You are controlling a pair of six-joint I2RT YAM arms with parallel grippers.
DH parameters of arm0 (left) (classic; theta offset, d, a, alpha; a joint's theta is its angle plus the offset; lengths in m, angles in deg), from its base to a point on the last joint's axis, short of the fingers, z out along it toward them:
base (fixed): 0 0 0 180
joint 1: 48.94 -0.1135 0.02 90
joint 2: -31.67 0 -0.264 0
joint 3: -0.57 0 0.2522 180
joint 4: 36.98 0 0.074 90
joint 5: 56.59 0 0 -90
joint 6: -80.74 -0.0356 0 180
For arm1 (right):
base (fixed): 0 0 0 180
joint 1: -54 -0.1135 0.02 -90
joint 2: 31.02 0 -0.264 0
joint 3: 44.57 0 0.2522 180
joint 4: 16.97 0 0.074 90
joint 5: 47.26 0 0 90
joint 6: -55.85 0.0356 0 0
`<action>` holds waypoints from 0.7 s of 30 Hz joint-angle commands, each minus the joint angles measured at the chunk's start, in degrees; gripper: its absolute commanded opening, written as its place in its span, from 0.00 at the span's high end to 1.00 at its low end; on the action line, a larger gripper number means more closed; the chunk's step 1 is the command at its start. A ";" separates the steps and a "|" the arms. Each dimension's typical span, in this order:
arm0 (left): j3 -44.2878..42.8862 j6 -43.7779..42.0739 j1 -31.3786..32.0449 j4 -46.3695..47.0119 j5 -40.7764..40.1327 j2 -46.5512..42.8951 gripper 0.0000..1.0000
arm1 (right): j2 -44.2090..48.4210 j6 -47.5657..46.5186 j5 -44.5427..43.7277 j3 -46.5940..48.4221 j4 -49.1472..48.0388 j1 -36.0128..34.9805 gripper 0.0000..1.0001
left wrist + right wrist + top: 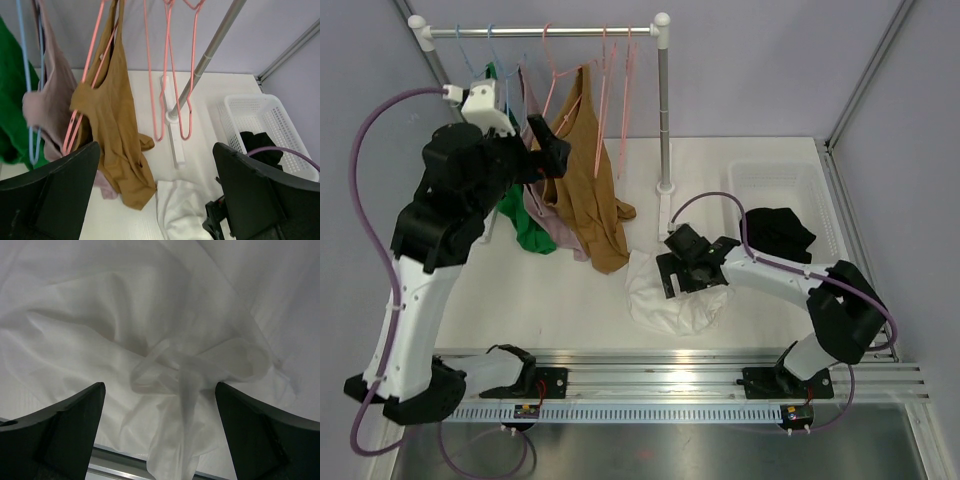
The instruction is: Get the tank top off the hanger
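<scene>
A brown tank top (585,180) (115,125) hangs from a pink hanger (555,75) (90,65) on the rack, its lower end pooled on the table. My left gripper (545,148) (156,146) is raised just left of it, open, with nothing between its fingers. A white tank top (665,300) (180,205) (150,315) lies crumpled on the table. My right gripper (692,262) (160,385) hovers directly over it, open and empty.
The rack's rail (540,30) and post (663,110) stand at the back. A green garment (525,225) (10,100) and a mauve one (555,225) (55,100) hang left of the brown top; empty pink hangers (610,90) (167,75) hang to its right. A white basket (775,180) (260,115) holds a black garment (778,232).
</scene>
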 commanded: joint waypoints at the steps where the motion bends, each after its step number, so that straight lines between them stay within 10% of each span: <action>1: 9.23 2.72 0.07 2.13 -1.34 -7.62 0.01 | -4.02 3.06 -4.96 1.51 0.14 -4.28 0.01; 7: 19.25 3.60 0.07 -1.37 -4.42 -19.14 0.01 | -11.32 3.77 -5.86 2.49 -0.03 -6.93 0.11; 13: 23.57 1.93 0.07 -6.57 -12.23 -26.88 0.01 | -7.75 1.66 -2.07 3.53 -0.66 -6.93 1.00; 21: 32.95 -2.02 0.07 -2.01 -5.05 -34.79 0.01 | 6.59 -2.55 -14.45 16.78 13.13 -4.04 1.00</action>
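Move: The white tank top is spread on the table right under the right hand, its middle some 5 cm below and about 1 cm back and to the right. From that hand the rack foot lies about 21 cm ahead, straight out; the brown top's hem 7 cm ahead and 13 cm left; the black top in the basket 16 cm ahead and 24 cm right. From the left hand, the white tank top is about 8 cm back, 25 cm right and 45 cm down. Down about 4.5 cm and slightly back and left, the right hand sinks its wide-open fingers to the white tank top, shuts them to pinch its cloth, then rises roughly 8 cm with the cloth still held. Meanwhile the empty left hand, fingers staying open, withdraws from the rack: back, down and to its left. ##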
